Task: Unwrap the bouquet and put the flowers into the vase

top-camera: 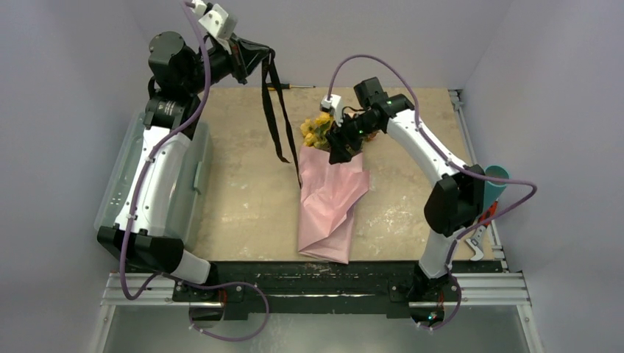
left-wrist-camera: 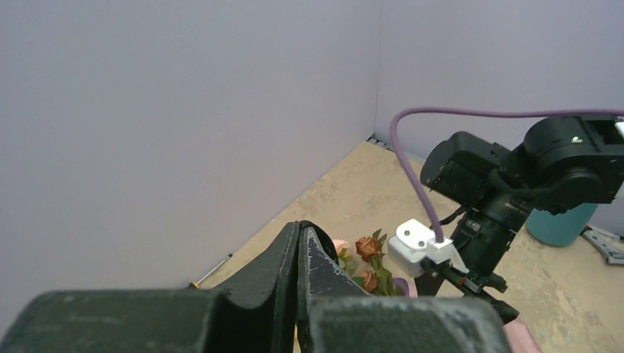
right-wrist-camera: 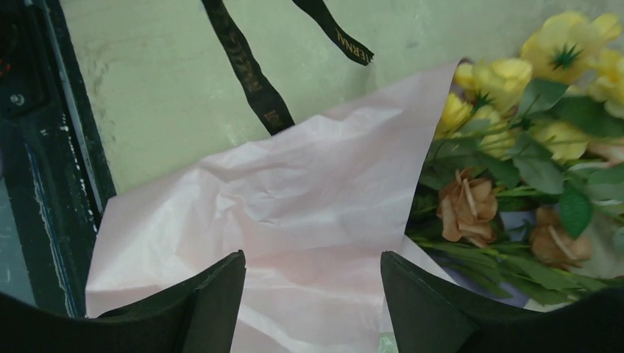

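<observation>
The bouquet lies in the middle of the table, its pink paper (top-camera: pixel 330 202) loosened and the yellow and peach flowers (top-camera: pixel 316 131) showing at its far end. My left gripper (top-camera: pixel 257 53) is raised at the back left, shut on the black ribbon (top-camera: pixel 273 123), one end of which hangs free beside the bouquet while the other runs under the pink paper. In the left wrist view the gripper (left-wrist-camera: pixel 303 226) pinches the ribbon at its tips. My right gripper (right-wrist-camera: pixel 313 257) hangs open over the pink paper (right-wrist-camera: pixel 294 206), beside the flowers (right-wrist-camera: pixel 508 110), touching neither. The teal vase (top-camera: pixel 496 180) stands at the right edge, partly behind my right arm.
A translucent lidded box (top-camera: pixel 197 176) sits under my left arm at the table's left side. A yellow-handled tool (top-camera: pixel 294 86) lies by the back wall. Another small tool (top-camera: pixel 478 239) lies at the front right near the vase. Walls close in on three sides.
</observation>
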### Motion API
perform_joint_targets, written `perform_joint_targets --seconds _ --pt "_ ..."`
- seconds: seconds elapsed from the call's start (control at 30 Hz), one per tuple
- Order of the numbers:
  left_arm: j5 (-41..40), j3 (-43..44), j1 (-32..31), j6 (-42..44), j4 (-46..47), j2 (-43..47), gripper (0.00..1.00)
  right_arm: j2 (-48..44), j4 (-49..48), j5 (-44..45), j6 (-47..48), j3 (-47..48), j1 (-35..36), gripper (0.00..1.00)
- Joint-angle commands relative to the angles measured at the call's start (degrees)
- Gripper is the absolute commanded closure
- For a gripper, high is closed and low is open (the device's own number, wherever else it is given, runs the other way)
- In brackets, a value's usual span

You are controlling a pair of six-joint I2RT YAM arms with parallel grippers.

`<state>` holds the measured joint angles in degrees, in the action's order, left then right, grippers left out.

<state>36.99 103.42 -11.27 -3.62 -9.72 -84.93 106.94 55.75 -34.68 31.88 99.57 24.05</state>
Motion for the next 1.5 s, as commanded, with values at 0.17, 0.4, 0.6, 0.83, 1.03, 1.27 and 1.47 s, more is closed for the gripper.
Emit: perform_joint_targets --seconds 0.17,0.4,0.6,0.83,1.03,1.27,1.47 --pt "3.60 3.80 0.46 -6.25 6.86 -0.25 1.00 -8.03 -18.87 -12.43 -13.14 3.13 1.13 0.26" --pt "4.30 5.74 0.46 -8.62 7.43 -0.22 1.00 -2.65 -25.35 -13.15 -14.43 8.04 5.80 0.26" --pt "5.06 5.31 0.46 -10.92 8.83 0.11 1.00 -2.32 -44.32 -11.10 -22.76 3.21 9.31 0.26" --pt "6.14 5.13 0.46 -13.60 11.82 0.07 1.00 0.73 -52.62 -9.34 -23.29 2.80 12.77 0.31" --pt "5.79 4.49 0.46 -13.63 12.00 0.62 1.00 3.08 -54.42 -8.63 -25.45 3.94 13.15 0.62" --pt "3.68 1.97 1.22 -16.18 14.02 1.44 1.00 1.66 -53.67 -5.78 -26.48 3.64 13.38 1.00" --pt "-6.35 -4.62 1.83 -16.29 11.54 3.95 1.00 0.48 -51.44 -3.79 -29.59 8.85 13.54 1.00"
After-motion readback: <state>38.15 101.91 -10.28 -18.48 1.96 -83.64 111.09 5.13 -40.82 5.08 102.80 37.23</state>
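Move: The hanging stretch of black ribbon my right hand will grip lies about 18 cm to its left, 12 cm above and 2 cm ahead. The flowers lie roughly 14 cm ahead and 1 cm left of that hand, 12 cm below, and the pink wrapper some 5 cm back and 2 cm left, 15 cm below. From my left hand, which already pinches the ribbon's top, that stretch is about 21 cm below, 2 cm back and 1 cm right. I raise my open right hand off the wrapper, then sweep it left to the ribbon, some 18 cm left and 12 cm up in all. I roll its downward-slanting fingers up by about 35 degrees so they point left, nearly level, and close them fully on the ribbon. My left hand keeps its pinch high up, rises about 5 cm, drawing slightly back, then eases down and forward a little. ##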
